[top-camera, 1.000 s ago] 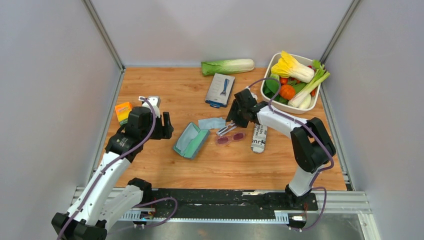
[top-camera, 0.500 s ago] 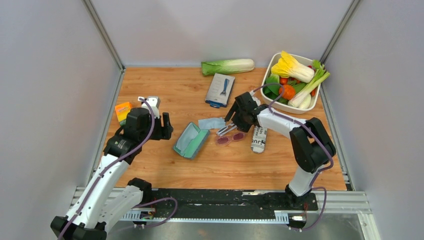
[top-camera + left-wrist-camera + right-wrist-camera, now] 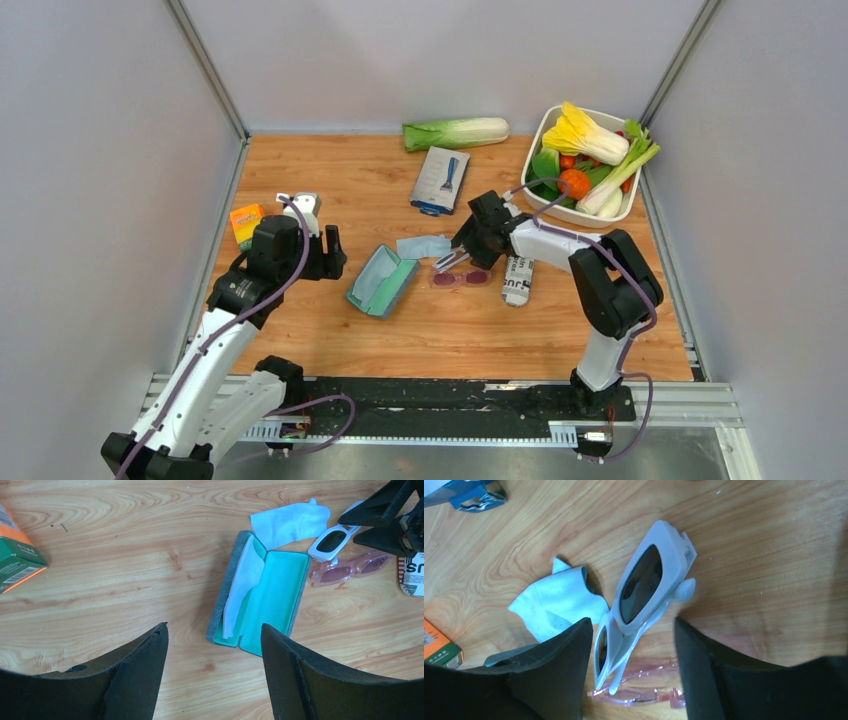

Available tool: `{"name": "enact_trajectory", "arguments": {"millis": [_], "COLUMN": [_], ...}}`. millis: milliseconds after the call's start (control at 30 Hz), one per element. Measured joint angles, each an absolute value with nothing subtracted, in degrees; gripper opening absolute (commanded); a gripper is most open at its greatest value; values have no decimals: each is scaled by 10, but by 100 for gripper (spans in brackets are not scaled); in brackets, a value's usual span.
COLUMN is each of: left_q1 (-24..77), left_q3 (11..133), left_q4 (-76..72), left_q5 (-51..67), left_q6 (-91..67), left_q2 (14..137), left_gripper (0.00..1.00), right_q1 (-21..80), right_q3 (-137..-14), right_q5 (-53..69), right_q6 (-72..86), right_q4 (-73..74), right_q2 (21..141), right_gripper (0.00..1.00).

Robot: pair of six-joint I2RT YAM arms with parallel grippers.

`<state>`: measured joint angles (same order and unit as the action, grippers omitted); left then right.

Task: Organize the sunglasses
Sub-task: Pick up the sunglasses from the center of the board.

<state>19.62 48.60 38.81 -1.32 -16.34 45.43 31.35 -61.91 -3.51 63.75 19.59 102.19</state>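
The pink sunglasses point(image 3: 460, 277) point(image 3: 350, 570) point(image 3: 644, 692) lie flat on the wooden table, right of the open grey case point(image 3: 383, 282) point(image 3: 272, 600) with its teal lining. A white-framed pair with dark lenses point(image 3: 452, 260) point(image 3: 332, 541) point(image 3: 644, 585) rests partly on top of them. My right gripper point(image 3: 466, 250) point(image 3: 633, 625) is low over both pairs and open, one finger on each side of the white frame. My left gripper point(image 3: 334, 252) point(image 3: 214, 627) hovers left of the case, open and holding nothing. A light blue cloth point(image 3: 423, 246) point(image 3: 554, 602) lies behind the case.
A white cloth point(image 3: 240, 585) lies inside the case. A printed roll point(image 3: 517, 277) sits just right of the glasses. A blue package point(image 3: 440, 180), a cabbage point(image 3: 455, 133) and a white tub point(image 3: 541, 133) of vegetables stand at the back. An orange box point(image 3: 246, 222) is at the left.
My right gripper has come down and a little toward me, closer over the two pairs of glasses. The left arm has hardly moved.
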Motion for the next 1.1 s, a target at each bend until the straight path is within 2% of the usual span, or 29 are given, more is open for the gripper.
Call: {"name": "enact_trajectory", "arguments": {"millis": [267,400,700,1100], "left_q1": [196,196,196,196], "left_q3": [486,486,486,486], "left_q4": [388,388,387,387], "left_q5": [-10,-9,-7,1], "left_q6": [-163,-163,-163,-163], "left_q2": [454,454,448,447], "left_gripper": [77,76,77,77], "right_q1": [313,309,299,299], "right_q3": [-636,-637,-634,-616], "right_q5": [-43,-54,-83,-111], "right_q6": [678,690,658,574], "right_q4": [192,189,174,150], "right_q2": [1053,1054,1046,907], "right_gripper": [40,33,35,35]}}
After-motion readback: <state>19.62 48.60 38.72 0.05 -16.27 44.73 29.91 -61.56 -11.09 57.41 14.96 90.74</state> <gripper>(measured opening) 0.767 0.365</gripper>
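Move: The right hand is low over the pale sunglasses with its fingers open on either side; their middle is about 1 cm ahead, 2 cm left and 1 cm below. From that hand, the pink sunglasses lie some 4 cm back and 2 cm left, the blue cloth 3 cm ahead and 9 cm left, and the white can 5 cm back and 8 cm right. From the left hand, the pale sunglasses are about 10 cm ahead, 25 cm right and 18 cm down. The right fingers close on the pale sunglasses' frame and pinch it as the hand sinks about 1 cm and eases forward. Keeping that grip low over the board, the hand shifts a couple of centimetres forward and right, then lifts about 9 cm away from the pink sunglasses while the fingers tip up toward forward by nearly 20 degrees. ##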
